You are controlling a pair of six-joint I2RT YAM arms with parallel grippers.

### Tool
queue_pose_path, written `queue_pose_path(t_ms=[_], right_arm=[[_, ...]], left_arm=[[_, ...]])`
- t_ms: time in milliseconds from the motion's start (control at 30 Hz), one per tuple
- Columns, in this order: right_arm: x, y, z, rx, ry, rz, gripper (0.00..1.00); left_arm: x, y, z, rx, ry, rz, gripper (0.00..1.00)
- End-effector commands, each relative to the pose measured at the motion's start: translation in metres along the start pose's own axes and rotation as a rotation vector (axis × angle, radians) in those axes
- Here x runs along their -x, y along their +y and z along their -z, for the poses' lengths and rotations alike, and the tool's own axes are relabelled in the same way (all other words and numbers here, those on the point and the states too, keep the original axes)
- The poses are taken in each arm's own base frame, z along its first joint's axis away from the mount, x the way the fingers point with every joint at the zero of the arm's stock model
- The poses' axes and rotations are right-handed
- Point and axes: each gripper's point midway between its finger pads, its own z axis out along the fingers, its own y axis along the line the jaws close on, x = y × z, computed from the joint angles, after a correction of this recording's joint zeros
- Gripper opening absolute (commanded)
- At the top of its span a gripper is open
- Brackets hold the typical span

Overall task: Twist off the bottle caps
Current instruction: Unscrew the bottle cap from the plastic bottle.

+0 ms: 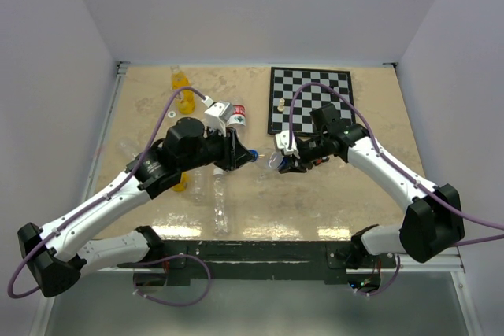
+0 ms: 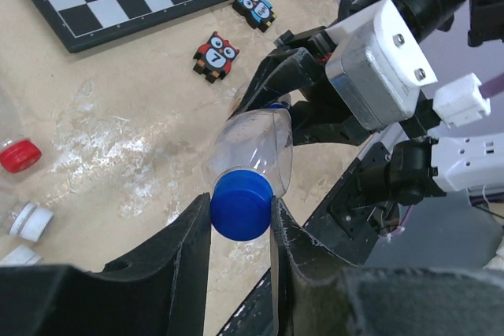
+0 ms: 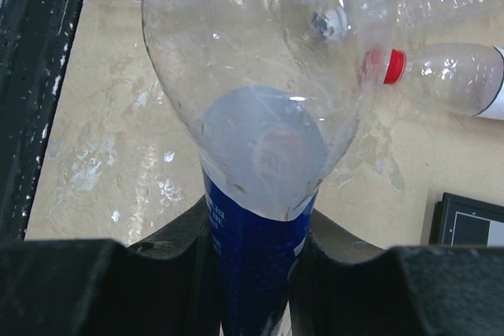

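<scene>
A clear bottle (image 1: 272,160) with a blue-and-white label (image 3: 256,261) hangs above the middle of the table between both arms. My right gripper (image 3: 256,249) is shut on its labelled body, the clear base (image 3: 260,60) towards the camera. The left gripper (image 2: 241,212) is shut on its blue cap (image 2: 241,204), with one finger pressed on each side. The neck (image 2: 256,143) runs from the cap back to the right gripper. Two orange-yellow bottles (image 1: 179,78) (image 1: 186,101) stand at the far left.
A chessboard (image 1: 309,100) with a few white pieces lies at the far right. Two owl figures (image 2: 216,54) (image 2: 256,8) lie near it. Longer clear bottles (image 1: 220,202) lie in the near middle, and one with a red cap (image 3: 394,66) in the far middle. Loose white caps (image 2: 31,220) rest on the table.
</scene>
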Motion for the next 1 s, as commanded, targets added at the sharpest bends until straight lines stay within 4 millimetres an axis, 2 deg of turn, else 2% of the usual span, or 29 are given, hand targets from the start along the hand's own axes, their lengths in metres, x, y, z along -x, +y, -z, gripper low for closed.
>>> queue_pose_path(t_ms=[0,233,433,533,600,767,933,967], right_arm=[[0.019,-0.008,0.002,-0.014,-0.04,0.072,0.0],[0.02,-0.007,0.002,-0.01,-0.044,0.072,0.0],[0.019,-0.007,0.001,-0.008,-0.043,0.071,0.0],[0.018,-0.008,0.001,-0.01,-0.039,0.07,0.0],[0.017,-0.008,0.001,-0.01,-0.037,0.067,0.0],[0.017,-0.008,0.0,-0.01,-0.037,0.069,0.0],[0.016,-0.008,0.0,-0.009,-0.033,0.063,0.0],[0.016,-0.008,0.0,-0.011,-0.032,0.064,0.0]], left_arm=[[0.021,-0.009,0.0,0.027,-0.066,0.128,0.0],[0.03,-0.004,0.003,0.053,-0.112,0.106,0.02],[0.032,-0.009,0.01,0.019,-0.132,0.077,0.53],[0.037,-0.012,0.019,0.008,-0.154,0.031,0.75],[0.041,-0.013,0.03,0.012,-0.169,-0.025,0.85],[0.044,-0.014,0.056,-0.01,-0.207,-0.252,0.94],[0.04,-0.014,0.069,-0.041,-0.226,-0.48,0.96],[0.035,-0.012,0.067,-0.052,-0.217,-0.521,0.96]])
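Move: The blue cap is already pinched in the left fingertips, within about 1 cm of that hand's point. About 20 cm below the left hand, the red-capped bottle lies some 14 cm ahead and 5 cm left, a clear white-capped bottle about 14 cm back and 12 cm left. The right hand grips the blue-capped bottle by its label; from it the cap sits roughly 11 cm left, 2 cm ahead and 6 cm higher. With barely any travel at first, the left hand finishes its twist on the cap by about 5 degrees, then spreads its fingers wide to let go and backs off, up about 6 cm, left some 4 and slightly back, its wrist unwinding roughly 20 degrees. The right hand stays put, keeping its grip on the bottle. ##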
